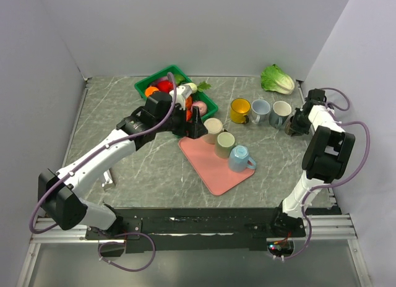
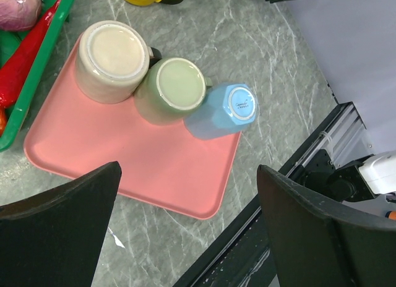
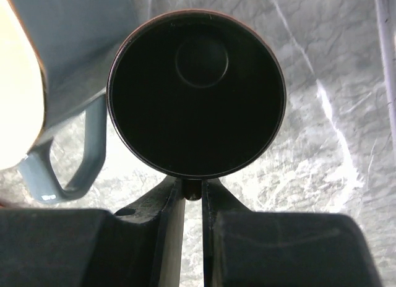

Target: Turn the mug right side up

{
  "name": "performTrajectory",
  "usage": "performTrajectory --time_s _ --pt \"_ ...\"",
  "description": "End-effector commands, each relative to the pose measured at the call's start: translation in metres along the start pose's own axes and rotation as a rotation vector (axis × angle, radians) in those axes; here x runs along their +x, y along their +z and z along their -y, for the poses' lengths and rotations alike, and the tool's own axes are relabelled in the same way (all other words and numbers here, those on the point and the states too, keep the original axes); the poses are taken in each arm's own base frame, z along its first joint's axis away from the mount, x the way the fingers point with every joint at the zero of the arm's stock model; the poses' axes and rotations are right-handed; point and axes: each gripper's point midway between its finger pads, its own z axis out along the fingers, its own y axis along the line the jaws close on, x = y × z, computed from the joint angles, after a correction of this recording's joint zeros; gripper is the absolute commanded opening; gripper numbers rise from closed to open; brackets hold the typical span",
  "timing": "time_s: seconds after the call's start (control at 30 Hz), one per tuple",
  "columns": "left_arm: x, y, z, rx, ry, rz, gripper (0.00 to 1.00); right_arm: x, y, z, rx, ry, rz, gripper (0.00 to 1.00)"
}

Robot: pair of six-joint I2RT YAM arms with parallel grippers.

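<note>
Three mugs stand upside down on the pink tray [image 1: 213, 172]: a cream mug [image 1: 213, 130], a green mug [image 1: 225, 144] and a blue mug [image 1: 240, 158]. In the left wrist view I see the bases of the cream mug [image 2: 112, 59], the green mug [image 2: 173, 89] and the blue mug [image 2: 223, 111] from above. My left gripper [image 1: 197, 129] is open and empty beside the cream mug, over the tray [image 2: 142, 163]. My right gripper [image 1: 297, 125] is shut on the handle of a black mug [image 3: 197, 92], which stands mouth up at the right end of the mug row.
A yellow mug [image 1: 240, 110], a grey-blue mug [image 1: 260, 111] and a dark grey mug [image 1: 281, 112] stand upright in a row behind the tray. A green basket [image 1: 176, 73] of vegetables sits at the back left. A lettuce [image 1: 277, 80] lies at the back right.
</note>
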Motion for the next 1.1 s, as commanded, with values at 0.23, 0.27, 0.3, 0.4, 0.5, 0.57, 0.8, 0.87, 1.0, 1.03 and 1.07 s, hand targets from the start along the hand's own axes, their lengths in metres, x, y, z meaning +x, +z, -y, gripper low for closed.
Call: performTrajectory --time_s 0.23,0.27,0.3,0.4,0.5,0.57,0.8,0.87,1.0,1.03,1.07 --pt "-0.008 -0.001 0.003 0.021 0.015 0.009 0.96 -0.026 -0.002 0.006 0.036 0.022 0.042 0.28" --pt "-0.008 -0.001 0.003 0.02 0.013 0.01 0.96 -0.026 -0.003 0.006 0.035 0.023 0.045 0.39" --pt "-0.007 0.0 0.003 0.021 0.011 0.009 0.96 -0.027 -0.005 0.006 0.034 0.023 0.051 0.44" --pt "-0.007 0.0 0.003 0.022 0.009 0.009 0.96 -0.028 -0.011 0.004 0.027 0.021 0.06 0.56" --pt "-0.007 -0.001 0.003 0.02 0.003 0.01 0.96 -0.031 -0.019 0.003 0.027 0.025 0.073 0.63" --pt "-0.007 -0.002 0.003 0.019 -0.003 0.015 0.96 -0.032 -0.024 0.004 0.028 0.029 0.081 0.68" --pt "-0.005 -0.004 0.003 0.021 -0.007 0.016 0.96 -0.024 -0.069 0.002 0.047 0.13 0.139 0.78" --pt "-0.004 -0.002 0.002 0.016 -0.014 0.013 0.96 -0.012 -0.084 0.003 0.055 0.172 0.145 0.81" --pt "-0.004 0.005 0.004 0.02 -0.07 -0.004 0.96 0.02 -0.107 -0.024 0.038 0.198 0.21 0.82" --pt "-0.003 0.007 0.005 0.022 -0.087 -0.009 0.96 0.027 -0.11 -0.035 0.022 0.171 0.223 0.83" --pt "0.0 0.014 0.007 0.027 -0.103 -0.021 0.96 0.042 -0.114 -0.049 -0.003 0.136 0.225 0.83"
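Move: In the right fingers, still pinched by its handle, is the upright brown mug, its middle about 5 cm ahead, 1 cm to the right and level with the hand. The grey mug stands about 5 cm ahead and 7 cm left, the pale blue-grey mug some 6 cm ahead and 15 cm left. From the left hand the brown mug lies about 5 cm ahead, 40 cm right and 20 cm below. Easing the brown mug about 1 cm forward and to the right, away from the grey mug, the right hand stops and opens its fingers wide, letting go of the handle. It then lifts some 8 cm, drawing back about 5 cm and a little left, clear of the mug, while the fingers tip up and the wrist turns clockwise, each about 10 degrees. ##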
